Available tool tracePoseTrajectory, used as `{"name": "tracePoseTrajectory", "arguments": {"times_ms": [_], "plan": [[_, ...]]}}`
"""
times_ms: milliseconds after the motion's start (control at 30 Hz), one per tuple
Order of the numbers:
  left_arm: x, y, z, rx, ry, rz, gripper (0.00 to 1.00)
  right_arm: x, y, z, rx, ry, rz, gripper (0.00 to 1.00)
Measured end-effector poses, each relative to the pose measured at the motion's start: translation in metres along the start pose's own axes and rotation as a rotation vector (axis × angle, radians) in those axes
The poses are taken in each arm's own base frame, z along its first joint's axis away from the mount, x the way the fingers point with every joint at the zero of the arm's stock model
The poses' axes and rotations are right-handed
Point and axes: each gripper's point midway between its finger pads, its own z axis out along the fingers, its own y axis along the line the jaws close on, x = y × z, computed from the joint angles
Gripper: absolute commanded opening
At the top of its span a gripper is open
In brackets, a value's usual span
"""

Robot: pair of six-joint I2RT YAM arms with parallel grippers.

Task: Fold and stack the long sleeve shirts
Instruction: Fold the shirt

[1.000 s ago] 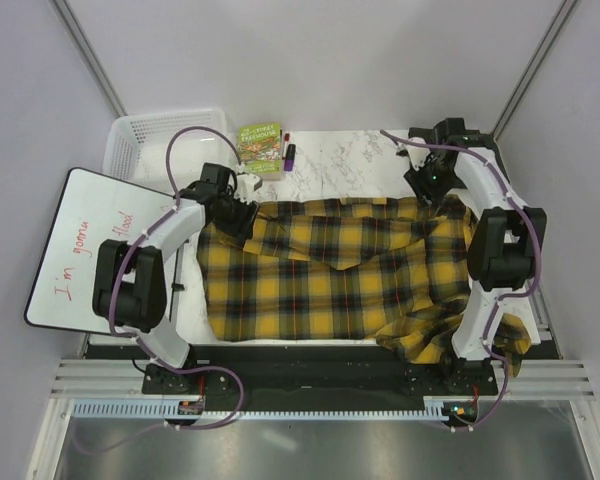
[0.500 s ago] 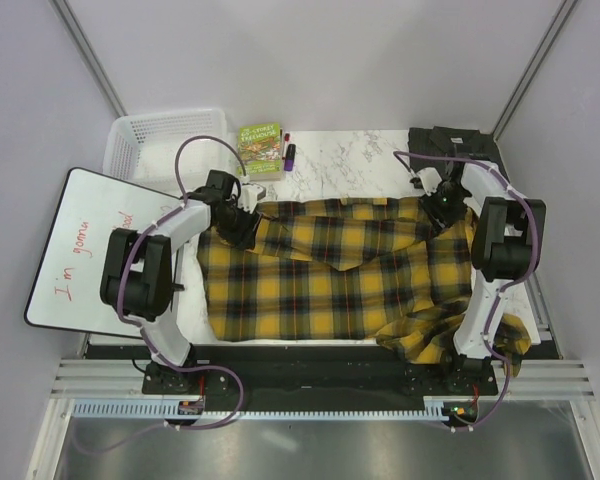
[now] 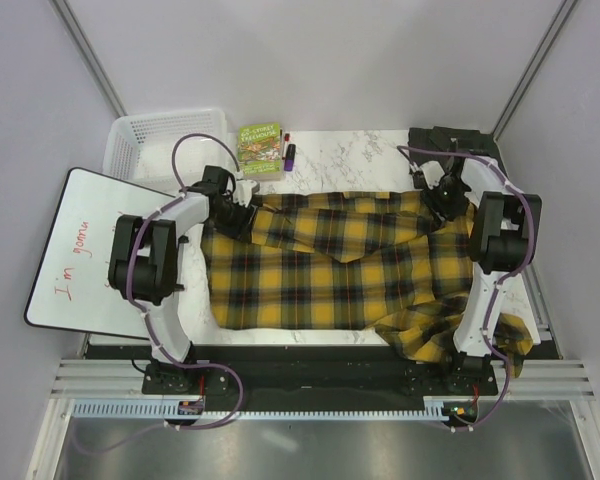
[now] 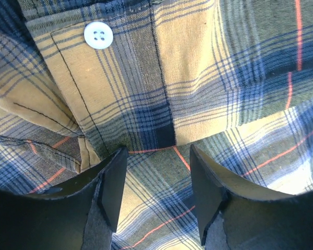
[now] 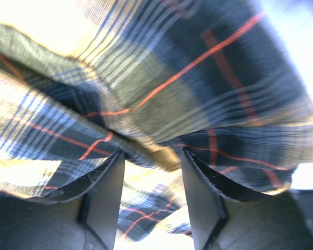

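The yellow-and-black plaid shirt (image 3: 330, 270) lies spread across the table, its far edge folded over in a flap. My left gripper (image 3: 237, 212) is at the shirt's far left corner. In the left wrist view it (image 4: 157, 156) stands open, with plaid cloth (image 4: 146, 78) and a white button (image 4: 98, 36) lying flat below its fingers. My right gripper (image 3: 442, 200) is at the far right corner. Its jaws (image 5: 152, 156) are apart around a loose fold of plaid (image 5: 198, 67), which is not pinched. The dark charcoal shirt (image 3: 450, 135) lies folded at the back right.
A white basket (image 3: 160, 140) stands at the back left, with a book (image 3: 260, 148) and markers (image 3: 288, 150) beside it. A whiteboard (image 3: 80, 250) lies off the left side. One plaid sleeve (image 3: 450, 335) hangs bunched over the front right corner by the right arm's base.
The right gripper came forward from the dark shirt onto the plaid shirt's far right corner. The left gripper came down slightly. The plaid shirt's near edge drew back a little.
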Motion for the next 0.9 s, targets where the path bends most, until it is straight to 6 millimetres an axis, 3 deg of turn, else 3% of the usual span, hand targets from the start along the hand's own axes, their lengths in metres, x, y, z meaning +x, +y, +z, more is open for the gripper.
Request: {"name": "tracePoseTrajectory", "arguments": {"times_ms": [167, 267, 400, 467, 533, 600, 733, 800, 900], "plan": [[-0.006, -0.006, -0.007, 0.093, -0.045, -0.027, 0.73, -0.029, -0.017, -0.020, 0.039, -0.081, -0.010, 0.80], [-0.001, -0.026, -0.036, 0.153, -0.082, -0.008, 0.77, -0.027, -0.010, -0.053, 0.029, -0.130, -0.047, 0.88], [-0.006, -0.059, -0.099, 0.196, -0.205, 0.116, 0.80, 0.003, 0.022, -0.121, 0.046, -0.184, -0.135, 0.88], [-0.006, -0.074, -0.126, 0.206, -0.267, 0.198, 0.80, 0.028, 0.045, -0.150, 0.053, -0.201, -0.184, 0.85], [0.005, -0.086, -0.139, 0.222, -0.289, 0.259, 0.81, 0.065, 0.076, -0.163, 0.028, -0.181, -0.228, 0.84], [0.024, -0.096, -0.138, 0.249, -0.263, 0.293, 0.82, 0.098, 0.101, -0.157, -0.029, -0.125, -0.249, 0.83], [0.074, -0.111, -0.120, 0.319, -0.142, 0.304, 0.84, 0.160, 0.142, -0.122, -0.195, 0.048, -0.249, 0.84], [0.094, -0.117, -0.116, 0.344, -0.096, 0.310, 0.86, 0.178, 0.151, -0.114, -0.236, 0.103, -0.240, 0.85], [0.106, -0.123, -0.118, 0.354, -0.087, 0.339, 0.87, 0.192, 0.151, -0.113, -0.249, 0.141, -0.224, 0.87]]}}
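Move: The left hand, down on the plaid shirt, has the shirt's near left corner some 25 cm back and 7 cm to its left; the whiteboard's middle is about 38 cm left and 5 cm back. The right hand, also on the cloth, has the rumpled sleeve some 30 cm back and 4 cm right, with the folded black shirt about 18 cm ahead and 5 cm right. All lie within a couple of centimetres of hand height. Back towards the robot in a raised arc, both hands come free of the plaid shirt, climbing about 14 cm and then sinking halfway down. The left travels some 19 cm towards the near left corner, turning clockwise; the right first slips slightly forward, then goes well back to the rumpled sleeve, its fingertips tilting towards the base. Both grippers open wider. ##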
